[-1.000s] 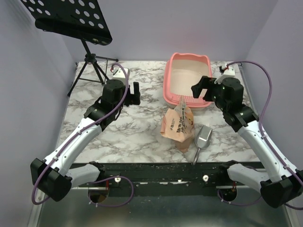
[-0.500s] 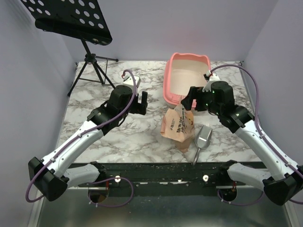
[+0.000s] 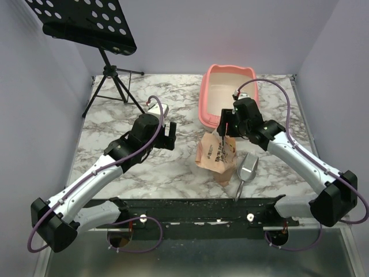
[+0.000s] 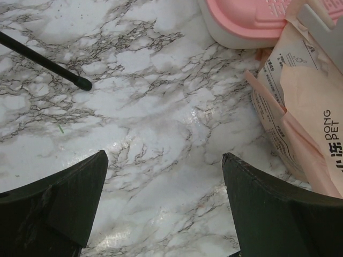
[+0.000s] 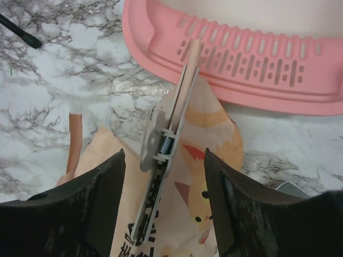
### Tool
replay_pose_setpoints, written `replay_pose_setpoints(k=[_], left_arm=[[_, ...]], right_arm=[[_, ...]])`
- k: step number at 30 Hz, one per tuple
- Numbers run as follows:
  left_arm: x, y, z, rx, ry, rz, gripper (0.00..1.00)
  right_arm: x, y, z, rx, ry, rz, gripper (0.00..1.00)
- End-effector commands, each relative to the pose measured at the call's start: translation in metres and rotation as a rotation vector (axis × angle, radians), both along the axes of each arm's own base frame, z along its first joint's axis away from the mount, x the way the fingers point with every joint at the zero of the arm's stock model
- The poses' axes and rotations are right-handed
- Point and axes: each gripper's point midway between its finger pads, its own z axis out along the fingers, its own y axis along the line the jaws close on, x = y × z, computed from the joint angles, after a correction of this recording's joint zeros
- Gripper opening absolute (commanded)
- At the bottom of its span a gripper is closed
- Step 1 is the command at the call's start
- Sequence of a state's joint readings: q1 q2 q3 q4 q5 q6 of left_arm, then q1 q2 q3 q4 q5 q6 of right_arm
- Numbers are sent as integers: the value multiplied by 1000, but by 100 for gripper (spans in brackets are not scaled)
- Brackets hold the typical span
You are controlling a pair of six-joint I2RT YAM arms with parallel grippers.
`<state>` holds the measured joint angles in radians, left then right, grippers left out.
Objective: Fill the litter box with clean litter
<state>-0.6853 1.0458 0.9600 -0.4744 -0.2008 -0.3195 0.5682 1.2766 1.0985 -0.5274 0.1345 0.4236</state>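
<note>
The pink litter box [image 3: 230,95] stands at the back right, and its slotted rim [image 5: 252,59] shows in the right wrist view. No clean litter shows. In front of it stands an orange-tan printed bag [image 3: 216,151], its top held shut by a grey spring clip [image 5: 161,160]. My right gripper [image 5: 163,155] hangs over the bag top, open, with one finger on each side of the clip and a gap on both sides. My left gripper [image 4: 165,158] is open over bare marble, left of the bag [image 4: 305,107].
A grey metal scoop [image 3: 248,167] lies right of the bag. A black music stand on a tripod [image 3: 109,63] stands at the back left; one tripod leg [image 4: 43,61] reaches toward my left gripper. A black rail [image 3: 202,208] runs along the near edge.
My right gripper has swung left and down onto the bag's clip, and its jaws have narrowed a little. My left gripper has moved right and nearer, toward the bag.
</note>
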Motion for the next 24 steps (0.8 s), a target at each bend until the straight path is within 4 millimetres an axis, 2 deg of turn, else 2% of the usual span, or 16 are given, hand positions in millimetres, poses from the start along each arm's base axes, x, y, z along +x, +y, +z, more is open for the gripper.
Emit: replay_pose_setpoints(k=[1, 4, 10, 12, 13, 15, 18, 24], left_arm=[[-7, -2, 0, -25, 2, -21, 95], [-8, -2, 1, -14, 3, -23, 95], [-11, -6, -1, -29, 13, -51, 95], [-11, -5, -1, -27, 14, -49, 96], [-11, -6, 0, -29, 9, -52, 96], [-12, -5, 0, -29, 9, -50, 95], [-12, -4, 0, -27, 6, -47, 95], [-12, -4, -2, -29, 12, -44, 96]], right_arm=[[14, 1, 3, -18, 10, -53, 64], [18, 4, 0, -19, 22, -60, 58], [18, 1, -4, -45, 40, -73, 33], [16, -1, -8, -58, 52, -76, 19], [15, -3, -9, -64, 57, -78, 2], [13, -6, -10, -73, 64, -90, 1], [13, -12, 2, -60, 27, -120, 1], [12, -32, 58, -48, -106, -178, 1]])
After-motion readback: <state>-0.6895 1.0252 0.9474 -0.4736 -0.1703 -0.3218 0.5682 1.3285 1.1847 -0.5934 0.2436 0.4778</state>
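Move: The clip on the top of the litter bag lies just beyond the right fingertips, about 2 cm ahead, in line sideways and some 2 cm lower. The bag's middle is roughly 3 cm back, 1 cm left and 10 cm below that hand; the scoop about 6 cm back, 10 cm right and 18 cm down; the litter box about 28 cm ahead, 4 cm right and 15 cm down. From the left hand the clip is some 4 cm ahead, 19 cm right and 4 cm lower. Forward and slightly down, by about 2 cm, the right hand eases its half-open fingers over the grip tabs in the middle of the clip, then closes them almost shut and pinches the tabs together. With the squeeze kept, it begins to rise, about 2 cm, drifting 1 cm to the right as the hand turns slightly clockwise. ##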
